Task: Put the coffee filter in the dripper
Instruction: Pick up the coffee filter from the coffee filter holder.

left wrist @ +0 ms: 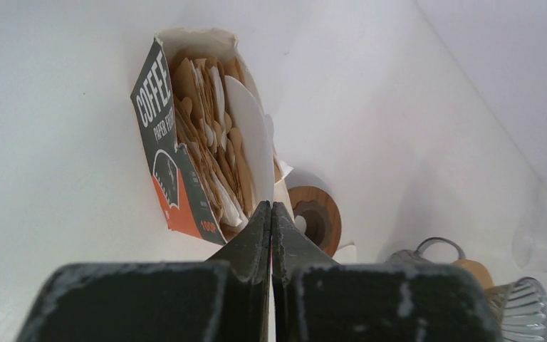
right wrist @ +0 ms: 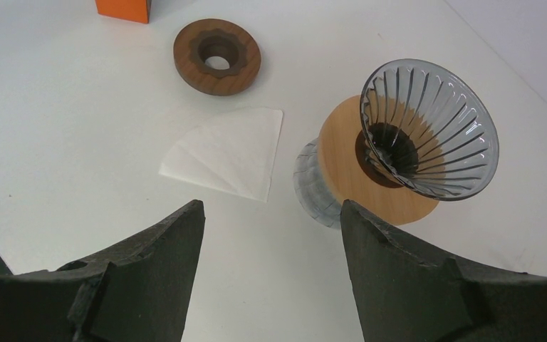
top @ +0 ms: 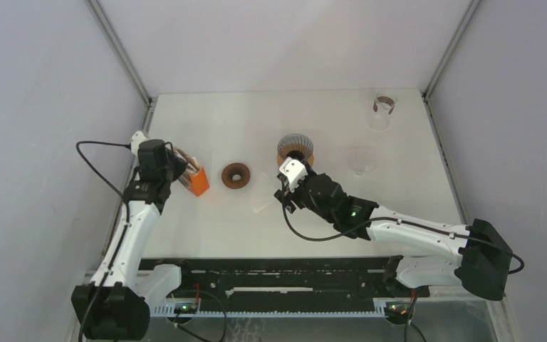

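A white folded coffee filter (right wrist: 226, 152) lies flat on the table (top: 206, 228), also seen from above (top: 263, 204). The dripper (right wrist: 427, 139), a ribbed glass cone on a wooden collar, stands just right of it (top: 295, 148). My right gripper (right wrist: 271, 206) hovers open in front of both, nothing between its fingers (top: 285, 199). An orange and black box of coffee filters (left wrist: 178, 164) stands at the left (top: 198, 182). My left gripper (left wrist: 271, 206) is shut, its tips at a white filter (left wrist: 246, 135) sticking out of the box; whether paper is pinched does not show.
A dark wooden ring (top: 236, 175) lies between the box and the dripper. Two clear glass vessels stand at the back right, one with a brown band (top: 382, 108) and one lower (top: 361, 160). Walls close the table on three sides.
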### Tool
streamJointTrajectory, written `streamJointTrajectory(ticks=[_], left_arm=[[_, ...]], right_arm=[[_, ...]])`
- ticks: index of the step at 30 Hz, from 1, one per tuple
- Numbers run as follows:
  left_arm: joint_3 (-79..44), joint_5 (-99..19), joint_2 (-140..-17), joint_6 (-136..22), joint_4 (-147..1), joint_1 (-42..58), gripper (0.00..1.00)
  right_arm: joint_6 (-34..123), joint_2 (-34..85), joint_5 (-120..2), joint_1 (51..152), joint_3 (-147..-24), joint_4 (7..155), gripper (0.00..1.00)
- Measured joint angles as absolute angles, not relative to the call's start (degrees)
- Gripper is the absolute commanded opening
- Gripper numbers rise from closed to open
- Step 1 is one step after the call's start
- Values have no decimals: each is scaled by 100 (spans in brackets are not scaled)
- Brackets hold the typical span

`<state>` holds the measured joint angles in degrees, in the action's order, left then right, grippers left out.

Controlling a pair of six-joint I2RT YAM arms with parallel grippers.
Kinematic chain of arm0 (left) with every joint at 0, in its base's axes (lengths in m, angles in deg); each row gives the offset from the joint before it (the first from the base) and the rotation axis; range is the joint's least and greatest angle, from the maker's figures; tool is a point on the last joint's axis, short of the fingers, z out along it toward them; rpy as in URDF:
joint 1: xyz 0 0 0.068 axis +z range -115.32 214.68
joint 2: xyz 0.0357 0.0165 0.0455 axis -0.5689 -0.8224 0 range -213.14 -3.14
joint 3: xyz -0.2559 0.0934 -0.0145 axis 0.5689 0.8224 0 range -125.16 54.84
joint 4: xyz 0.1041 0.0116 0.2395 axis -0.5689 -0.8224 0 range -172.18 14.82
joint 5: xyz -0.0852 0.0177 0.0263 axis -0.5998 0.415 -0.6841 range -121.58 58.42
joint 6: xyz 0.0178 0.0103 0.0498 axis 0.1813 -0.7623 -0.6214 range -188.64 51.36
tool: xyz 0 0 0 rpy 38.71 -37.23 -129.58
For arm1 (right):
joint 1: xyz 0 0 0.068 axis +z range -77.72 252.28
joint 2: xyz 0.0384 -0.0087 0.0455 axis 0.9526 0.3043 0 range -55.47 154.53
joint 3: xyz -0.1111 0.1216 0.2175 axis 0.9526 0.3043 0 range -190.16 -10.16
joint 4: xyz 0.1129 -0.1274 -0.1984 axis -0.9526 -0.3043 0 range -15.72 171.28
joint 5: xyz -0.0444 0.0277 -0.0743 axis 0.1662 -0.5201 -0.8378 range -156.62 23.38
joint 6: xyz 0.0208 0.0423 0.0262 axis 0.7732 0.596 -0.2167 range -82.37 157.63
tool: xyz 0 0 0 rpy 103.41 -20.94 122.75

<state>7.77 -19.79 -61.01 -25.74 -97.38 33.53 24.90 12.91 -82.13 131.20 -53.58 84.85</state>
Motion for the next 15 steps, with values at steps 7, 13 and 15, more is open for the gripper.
streamJointTrajectory(ticks=[7, 13, 15], left_arm=[[777, -1984, -5353, -2579, -9854, 3443, 0], [777, -2167, -4896, -2701, -9932, 3449, 0], [777, -2292, -4765, -2747, -9961, 3449, 0]], right_arm=[[2490, 1256, -8165, 13124, -5358, 8485, 78], [2490, 1038, -7959, 13124, -5338, 8512, 79], [2475, 946, -7865, 13124, -5338, 8564, 79]])
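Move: The dripper, where the white coffee filter pinched in the left hand is to go, is about 30 cm to that hand's right, 5 cm farther out and 6 cm lower. The filter holder stands 3 cm ahead of the left hand and 12 cm below; the brown ring is 13 cm right, 4 cm ahead, and a loose filter 22 cm right, level with the hand, both some 17 cm down. From the right hand the dripper lies roughly 13 cm straight ahead, 6 cm lower. The white filter stays pinched between the left fingertips and is drawn up and away from the filter holder: the left hand rises about 6 cm while backing off some 3 cm, its fingers tipping upward by about 10 degrees. Late on, the empty right hand lifts some 2 cm, easing back from the dripper with its fingers still wide open. ##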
